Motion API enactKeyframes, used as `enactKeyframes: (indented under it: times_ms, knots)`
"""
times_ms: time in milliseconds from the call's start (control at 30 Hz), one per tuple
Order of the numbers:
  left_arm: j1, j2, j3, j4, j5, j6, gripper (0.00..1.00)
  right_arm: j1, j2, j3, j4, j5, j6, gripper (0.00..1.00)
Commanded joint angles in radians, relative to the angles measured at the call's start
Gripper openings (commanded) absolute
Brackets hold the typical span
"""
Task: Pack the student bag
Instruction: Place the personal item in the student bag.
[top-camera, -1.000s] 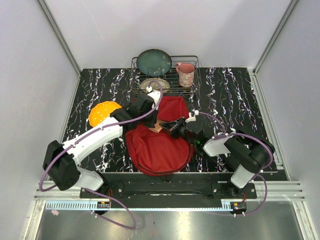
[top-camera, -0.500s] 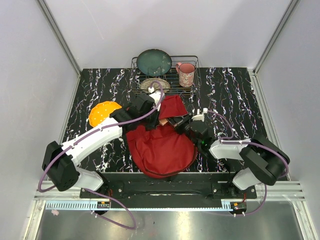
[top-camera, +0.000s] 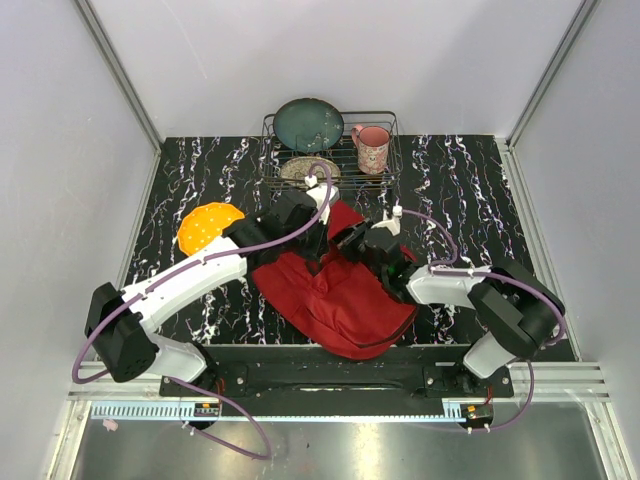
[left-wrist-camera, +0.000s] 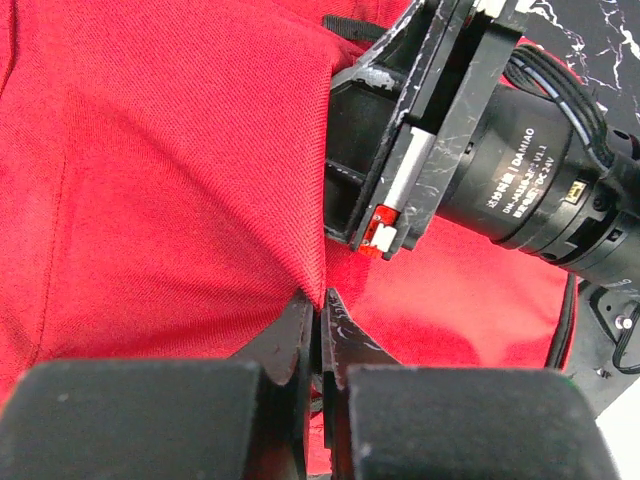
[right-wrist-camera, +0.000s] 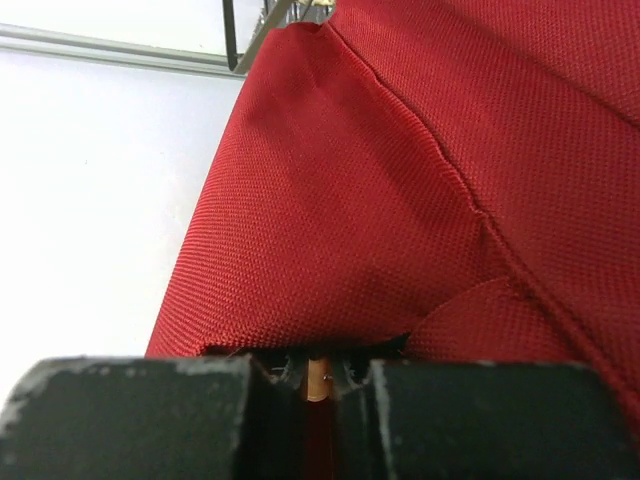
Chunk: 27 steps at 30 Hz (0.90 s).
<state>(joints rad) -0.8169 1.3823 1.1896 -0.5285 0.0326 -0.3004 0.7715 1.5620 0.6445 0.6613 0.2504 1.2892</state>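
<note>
The red student bag (top-camera: 345, 300) lies at the table's middle between both arms. My left gripper (top-camera: 318, 243) is shut on a raised fold of its fabric (left-wrist-camera: 322, 300), holding the flap up like a tent. My right gripper (top-camera: 352, 240) reaches under that flap from the right; its black wrist motor (left-wrist-camera: 520, 170) shows close by in the left wrist view. In the right wrist view the bag's cloth (right-wrist-camera: 400, 180) drapes over the right gripper (right-wrist-camera: 318, 372). Its jaws stand nearly together, with a thin tan-ended stick (right-wrist-camera: 317, 378) between them. Its fingertips are hidden under the cloth.
A wire rack (top-camera: 345, 165) at the back holds a dark green plate (top-camera: 308, 124), a pink mug (top-camera: 371, 148) and a small patterned dish (top-camera: 303, 168). An orange disc (top-camera: 205, 225) lies on the marbled black table (top-camera: 470, 190), left of the bag.
My right gripper has pushed up and left, further under the lifted flap. The left gripper moved slightly to the right with the fabric. The bag's lower part has swung to the right.
</note>
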Motion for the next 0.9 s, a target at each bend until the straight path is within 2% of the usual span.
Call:
enactKeyframes:
  times_ms: [0, 33, 200, 267, 333, 533, 667, 700, 733, 767, 867]
  knots:
    - [-0.011, -0.061, 0.033, 0.019, -0.057, -0.026, 0.0, -0.003, 0.02, 0.095, -0.005, 0.016, -0.033, 0.16]
    - [-0.01, -0.065, 0.021, 0.019, -0.068, -0.028, 0.0, -0.001, 0.017, 0.098, -0.049, 0.013, -0.04, 0.24]
    - [0.021, -0.069, -0.001, 0.015, -0.096, -0.049, 0.0, -0.001, -0.028, 0.112, -0.155, -0.042, -0.143, 0.41]
    - [0.03, -0.069, -0.007, 0.007, -0.096, -0.051, 0.0, -0.001, -0.069, 0.113, -0.236, -0.057, -0.189, 0.51]
    - [0.044, -0.071, -0.015, 0.009, -0.096, -0.051, 0.0, -0.001, -0.106, 0.113, -0.326, -0.079, -0.218, 0.56]
    - [0.056, -0.069, -0.024, 0.009, -0.089, -0.051, 0.01, -0.001, -0.248, 0.047, -0.428, -0.106, -0.28, 0.59]
    - [0.059, -0.062, -0.028, 0.007, -0.077, -0.055, 0.08, -0.001, -0.361, 0.032, -0.545, -0.088, -0.323, 0.58]
    - [0.059, -0.06, -0.03, 0.01, -0.074, -0.057, 0.13, -0.001, -0.388, 0.026, -0.563, -0.062, -0.326, 0.58]
    - [0.061, -0.058, -0.034, 0.009, -0.069, -0.059, 0.36, -0.001, -0.437, 0.012, -0.604, -0.051, -0.329, 0.57]
    - [0.059, -0.061, -0.038, 0.01, -0.059, -0.059, 0.48, -0.001, -0.462, 0.006, -0.618, -0.043, -0.333, 0.57]
    - [0.059, -0.077, -0.058, 0.009, -0.057, -0.08, 0.71, 0.0, -0.537, -0.006, -0.646, -0.028, -0.376, 0.57]
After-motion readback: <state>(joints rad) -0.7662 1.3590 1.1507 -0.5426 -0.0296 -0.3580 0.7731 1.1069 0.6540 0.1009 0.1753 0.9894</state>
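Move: In the bag's mouth, the right fingers hold the wallet, its middle about 3 cm ahead, 2 cm left and 2 cm below them. The bag's middle lies some 12 cm back of that hand, level sideways and 7 cm lower; the dish rack stands about 18 cm ahead and 2 cm left. The left fingers pinch the flap's edge, the wallet roughly 9 cm ahead, 4 cm right and 6 cm below them. Opening its fingers, the right hand lets go of the wallet inside the bag, edges about 1 cm farther in, then draws out back and to the right, rising late, to end some 9 cm away, rolled about 15 degrees with its left side lower. The left hand carries the pinched flap about 3 cm left and slightly forward, then opens and lets it go. ##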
